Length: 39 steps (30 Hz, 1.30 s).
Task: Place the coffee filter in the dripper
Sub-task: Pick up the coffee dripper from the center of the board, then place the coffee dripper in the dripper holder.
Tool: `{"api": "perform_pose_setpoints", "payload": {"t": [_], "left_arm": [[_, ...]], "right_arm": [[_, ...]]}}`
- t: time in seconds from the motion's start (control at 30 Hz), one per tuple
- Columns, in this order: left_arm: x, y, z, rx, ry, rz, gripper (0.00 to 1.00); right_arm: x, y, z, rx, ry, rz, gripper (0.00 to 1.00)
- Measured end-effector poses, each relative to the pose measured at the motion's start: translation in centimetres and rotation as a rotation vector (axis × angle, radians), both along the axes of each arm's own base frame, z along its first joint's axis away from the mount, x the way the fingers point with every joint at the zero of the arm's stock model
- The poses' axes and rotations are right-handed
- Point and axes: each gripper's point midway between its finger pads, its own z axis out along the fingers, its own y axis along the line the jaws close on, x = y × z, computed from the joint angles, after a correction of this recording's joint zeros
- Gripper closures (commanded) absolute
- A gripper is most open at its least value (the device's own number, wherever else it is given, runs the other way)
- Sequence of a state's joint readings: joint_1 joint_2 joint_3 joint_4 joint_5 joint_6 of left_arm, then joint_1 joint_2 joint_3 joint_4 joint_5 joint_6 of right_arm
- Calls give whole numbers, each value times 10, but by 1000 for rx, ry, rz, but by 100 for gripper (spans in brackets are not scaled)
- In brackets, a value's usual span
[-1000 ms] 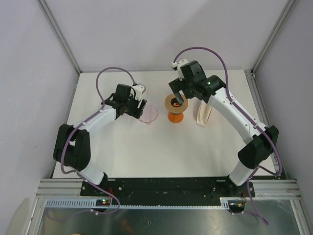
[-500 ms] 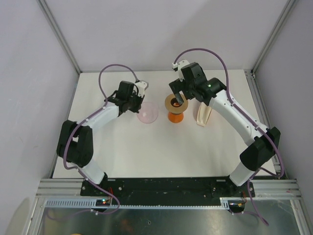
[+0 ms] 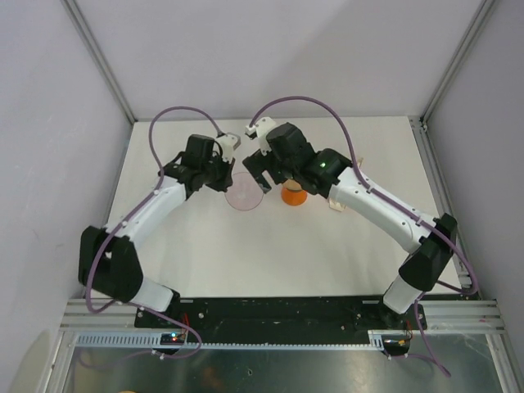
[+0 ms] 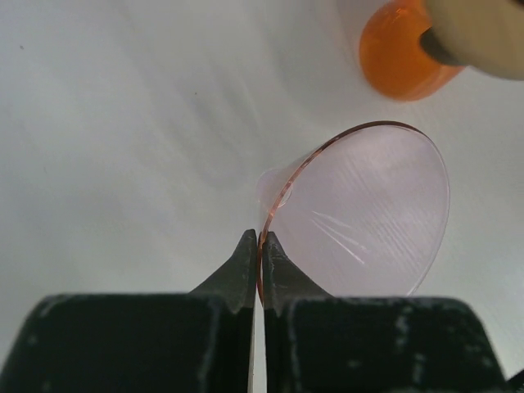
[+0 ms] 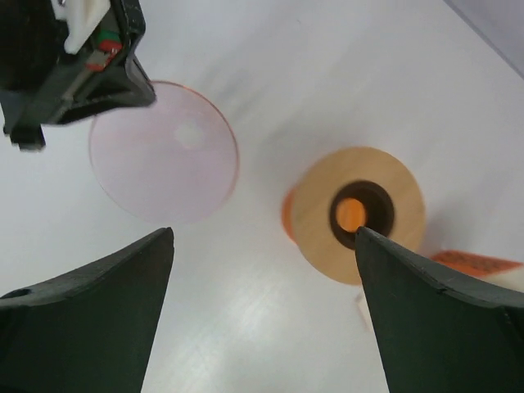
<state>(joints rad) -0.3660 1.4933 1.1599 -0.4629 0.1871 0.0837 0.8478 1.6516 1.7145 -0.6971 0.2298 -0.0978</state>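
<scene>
The dripper [image 3: 245, 196], a clear pinkish funnel, lies tilted on the white table [image 3: 246, 254]. My left gripper [image 3: 227, 178] is shut on its rim, and the left wrist view shows the rim [image 4: 270, 214] pinched between the fingertips, wide mouth [image 4: 368, 213] to the right. My right gripper [image 3: 260, 182] is open and empty, hovering above the table between the dripper [image 5: 164, 151] and the brown ring [image 5: 360, 213]. No single white coffee filter shows in any view.
The orange-tinted beaker [image 3: 293, 195] stands right of the dripper under the brown ring, partly hidden by my right arm. The cream filter bundle [image 3: 334, 205] peeks out behind that arm. The left gripper's body [image 5: 74, 57] is close to my right fingers.
My right arm has swung left, from over the brown ring to between dripper and beaker. My left arm has stretched and turned, still holding the dripper's rim.
</scene>
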Motion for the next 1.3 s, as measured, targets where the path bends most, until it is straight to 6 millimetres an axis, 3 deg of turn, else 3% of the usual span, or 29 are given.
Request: {"api": "perform_pose_setpoints", "payload": {"t": [0.2, 0.37, 0.6, 0.67, 0.73, 0.87, 0.97, 1.1, 1.3], "left_arm": [[-13, -5, 55, -101, -82, 3, 100], [-22, -11, 87, -177, -120, -4, 100], [-30, -14, 98, -217, -114, -12, 100], [-34, -13, 95, -212, -97, -10, 100], [-35, -12, 94, -213, -90, -6, 91], [-37, -16, 98, -228, -96, -31, 45], [-43, -19, 112, -256, -123, -66, 25], [-45, -22, 146, -292, -206, -95, 15], [-44, -26, 183, -331, -288, -124, 14]], "right_arm": [[4, 32, -12, 90, 40, 33, 27], [6, 42, -31, 103, 96, 33, 48], [3, 45, -41, 121, 129, 25, 90], [5, 45, -40, 140, 131, 8, 97], [11, 44, -37, 162, 124, -6, 99], [11, 40, -35, 160, 143, -6, 100], [6, 31, -35, 126, 182, 1, 100], [7, 17, -26, 116, 232, 4, 100], [22, -16, -2, 149, 307, -11, 100]]}}
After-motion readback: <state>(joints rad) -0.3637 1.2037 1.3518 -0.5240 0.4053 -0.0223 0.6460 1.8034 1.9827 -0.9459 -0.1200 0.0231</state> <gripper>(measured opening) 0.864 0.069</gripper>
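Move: At the right side of the left hand, already pinched by the left edge of its rim, hangs the coffee dripper, its middle about 5 cm to the right and 3 cm below. From the open right hand it lies some 12 cm left, 4 cm ahead and 16 cm down. The wooden ring on the orange carafe is about 8 cm ahead of the right hand, 5 cm right and 15 cm lower; the filter pack lies some 17 cm right of the ring and 4 cm farther out. Lifting the held dripper about 10 cm and drawing it slightly back, the left hand presents its free edge; the right hand comes left and down, roughly 5 cm each way, and closes on the rim's right side. The left fingers then open, letting go, and rise clear, while the right hand carries the dripper right towards the ring, rising a little, fingers tipping more downward. ##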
